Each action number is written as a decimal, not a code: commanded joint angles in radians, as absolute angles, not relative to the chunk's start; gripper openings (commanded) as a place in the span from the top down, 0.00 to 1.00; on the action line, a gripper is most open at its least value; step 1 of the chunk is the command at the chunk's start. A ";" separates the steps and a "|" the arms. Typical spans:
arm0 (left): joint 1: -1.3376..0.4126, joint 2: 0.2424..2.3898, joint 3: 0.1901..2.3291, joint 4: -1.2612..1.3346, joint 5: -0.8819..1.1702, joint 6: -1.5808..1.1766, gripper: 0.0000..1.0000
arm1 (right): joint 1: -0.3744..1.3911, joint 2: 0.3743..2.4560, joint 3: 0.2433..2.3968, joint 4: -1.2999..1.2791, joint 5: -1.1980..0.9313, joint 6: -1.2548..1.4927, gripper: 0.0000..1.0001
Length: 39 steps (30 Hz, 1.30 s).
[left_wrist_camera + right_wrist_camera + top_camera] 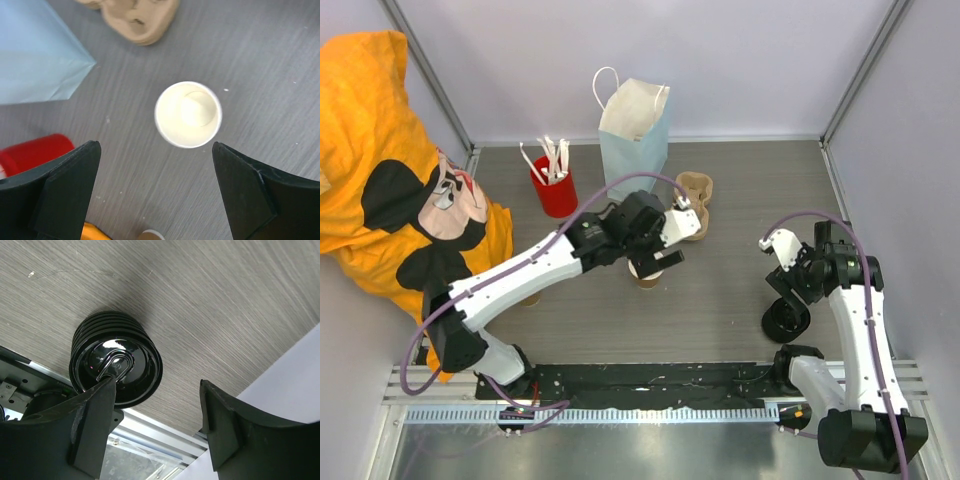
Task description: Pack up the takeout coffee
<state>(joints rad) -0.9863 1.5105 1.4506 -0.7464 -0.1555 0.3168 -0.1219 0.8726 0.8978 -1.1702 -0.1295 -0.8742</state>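
A lidless paper cup [188, 114], cream inside, stands upright on the grey table, seen from straight above in the left wrist view. My left gripper [155, 147] hangs over it, open, with nothing between its fingers and the cup just ahead of the tips. From the top camera the same cup [645, 278] peeks out under the left gripper [656, 256]. My right gripper [155, 385] is open above a stack of loose black lids [117, 360], its left finger overlapping the stack's edge. The takeout coffee, a cup with its lid on, is out of view.
The pale blue paper bag [635, 140] stands open at the back, a tan pulp cup carrier [696, 195] to its right. A red cup of stirrers [554, 190] sits to its left. An orange cartoon cloth [390, 170] covers the left side. The lid stack [785, 320] lies near the front rail.
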 commanded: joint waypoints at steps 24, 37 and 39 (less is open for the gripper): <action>-0.804 1.347 1.477 -0.811 -0.058 0.273 0.00 | -0.126 0.953 0.747 -1.035 -0.133 -0.922 0.66; -0.799 1.361 1.479 -0.811 -0.048 0.270 0.00 | -0.126 0.936 0.768 -1.031 -0.132 -0.916 0.92; -0.798 1.362 1.480 -0.813 -0.044 0.268 0.00 | -0.126 0.930 0.773 -1.038 -0.133 -0.917 0.90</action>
<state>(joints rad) -0.8032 1.3693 1.4582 -0.8135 -0.0654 0.2863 -0.1219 0.9592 0.7429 -1.0504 -0.1276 -0.9142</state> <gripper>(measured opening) 0.996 0.092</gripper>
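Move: The black lid stack's centre lies about 3 cm left and 2 cm back of the right hand, some 8 cm below. From that hand, the paper cup is roughly 32 cm left and 6 cm ahead, the cup carrier about 24 cm left and 22 cm ahead. The lid stack lies some 29 cm right of the left hand, 10 cm back and 16 cm below; the cup is about 2 cm back, level sideways and 15 cm below that hand. Straight down goes the right hand, about 5 cm onto the right-hand rim of the black lid stack, tipping its fingers slightly back towards vertical, then holds there while they close almost shut and pinch the rim. The left hand, wide open and empty, first swings left and up by about 7 cm, away from the paper cup, then waits. ##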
